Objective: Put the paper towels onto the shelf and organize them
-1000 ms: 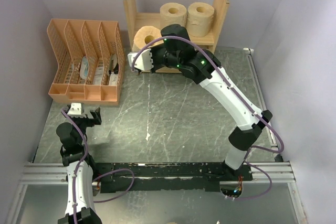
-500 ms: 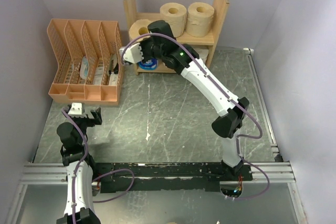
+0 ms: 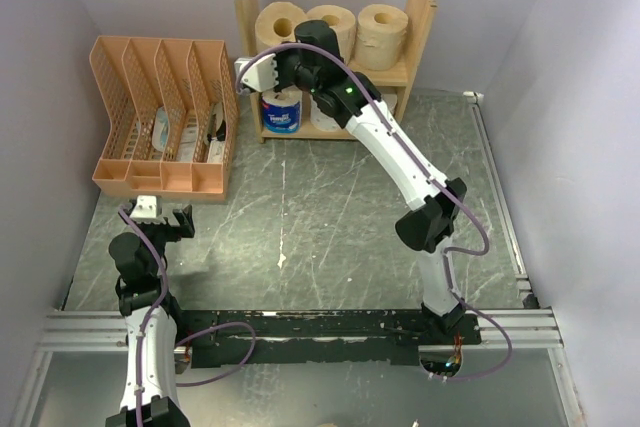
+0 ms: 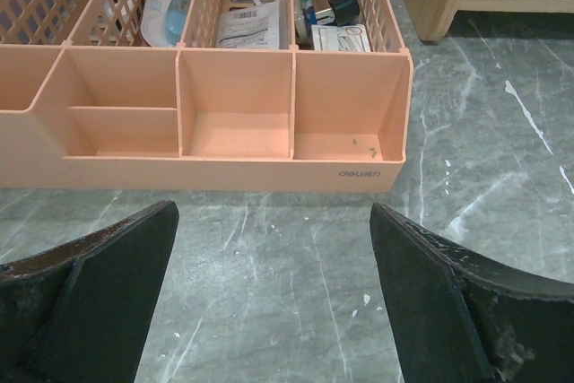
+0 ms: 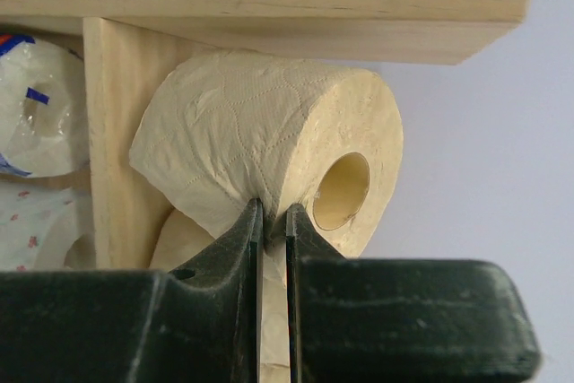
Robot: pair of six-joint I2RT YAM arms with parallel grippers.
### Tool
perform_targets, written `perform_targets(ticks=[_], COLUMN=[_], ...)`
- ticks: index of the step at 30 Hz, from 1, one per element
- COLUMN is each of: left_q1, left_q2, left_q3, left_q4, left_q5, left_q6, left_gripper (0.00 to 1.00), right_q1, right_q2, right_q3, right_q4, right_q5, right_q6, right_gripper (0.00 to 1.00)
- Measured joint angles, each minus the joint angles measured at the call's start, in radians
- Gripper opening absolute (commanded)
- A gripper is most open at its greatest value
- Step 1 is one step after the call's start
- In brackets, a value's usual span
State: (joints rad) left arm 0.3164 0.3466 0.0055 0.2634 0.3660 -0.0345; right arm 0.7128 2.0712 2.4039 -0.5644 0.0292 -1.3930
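The wooden shelf (image 3: 425, 7) stands at the back of the table. My right gripper (image 3: 270, 51) is shut, pinching the outer paper of a tan paper towel roll (image 3: 279, 25) at the left end of the top tier. In the right wrist view the roll (image 5: 269, 150) sits against the wood panel (image 5: 269, 6), with the gripper (image 5: 272, 221) clamped on its wrap. Two more tan rolls (image 3: 383, 32) fill the top tier. A blue-and-white wrapped roll (image 3: 282, 112) and a white roll (image 3: 325, 115) sit on the lower tier. My left gripper (image 4: 273, 293) is open and holds nothing.
A peach mesh file organizer (image 3: 160, 117) with small items in its slots stands left of the shelf, directly ahead of the left gripper (image 3: 160, 215). Its front trays (image 4: 224, 145) face the left wrist camera. Walls close in on both sides.
The right arm has moved the tan roll level from in front of the shelf back to the left end of the top tier. The blue-and-white roll below now shows. The left arm has not moved.
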Motion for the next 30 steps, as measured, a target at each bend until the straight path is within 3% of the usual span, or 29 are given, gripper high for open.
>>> perform_targets(ticks=[5, 6, 11, 16, 17, 18, 26, 30], left_q1=[-0.002, -0.003, -0.004, -0.005, -0.005, -0.005, -0.005, -0.005], left_q2=[0.000, 0.000, 0.000, 0.000, 0.000, 0.000, 0.000, 0.000], left_q3=[0.000, 0.000, 0.000, 0.000, 0.000, 0.000, 0.000, 0.000], left_q4=[0.000, 0.000, 0.000, 0.000, 0.000, 0.000, 0.000, 0.000], left_q5=[-0.003, -0.004, -0.004, -0.004, -0.004, -0.004, -0.004, -0.005], left_q6=[0.000, 0.000, 0.000, 0.000, 0.000, 0.000, 0.000, 0.000], left_gripper=[1.00, 1.00, 1.00, 1.00, 1.00, 1.00, 1.00, 1.00], right_q1=[-0.005, -0.005, -0.006, -0.006, -0.006, -0.006, 0.032, 0.096], right_q2=[0.044, 0.052, 0.058, 0.056, 0.056, 0.053, -0.017, -0.141], right_q3=[-0.001, -0.002, -0.011, -0.037, -0.045, -0.055, -0.212, -0.328], right_q4=[0.008, 0.014, 0.091, 0.244, 0.266, 0.291, 0.462, 0.428], right_q5=[0.009, 0.010, 0.027, 0.054, 0.058, 0.064, 0.191, 0.278], right_q6=[-0.002, -0.003, 0.002, 0.028, 0.029, 0.031, 0.051, 0.149], right_gripper=[0.00, 0.05, 0.44, 0.67, 0.78, 0.97, 1.00, 1.00])
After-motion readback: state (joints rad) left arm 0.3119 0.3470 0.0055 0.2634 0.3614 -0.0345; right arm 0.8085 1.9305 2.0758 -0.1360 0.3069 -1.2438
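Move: The first paper roll, already pinched by its near upper rim in the right hand, has its middle about 5 cm ahead, 3 cm left and 6 cm below the hand. The middle roll stands some 11 cm to the right of it, level in depth. The shelf's left side is about 6 cm to its left, and the blue pack is roughly 18 cm beneath it. From the idle left hand the first roll lies about 27 cm ahead, 28 cm right and 24 cm above. Down about 3 cm and slightly forward, the right hand sets the pinched roll into its place on the upper board, then spreads its fingers fully and lets go of the rim. Rising about 5 cm, still edging forward at first, it then draws back some 5 cm off the roll, the wrist rolling and turning clockwise roughly 10 to 15 degrees. ##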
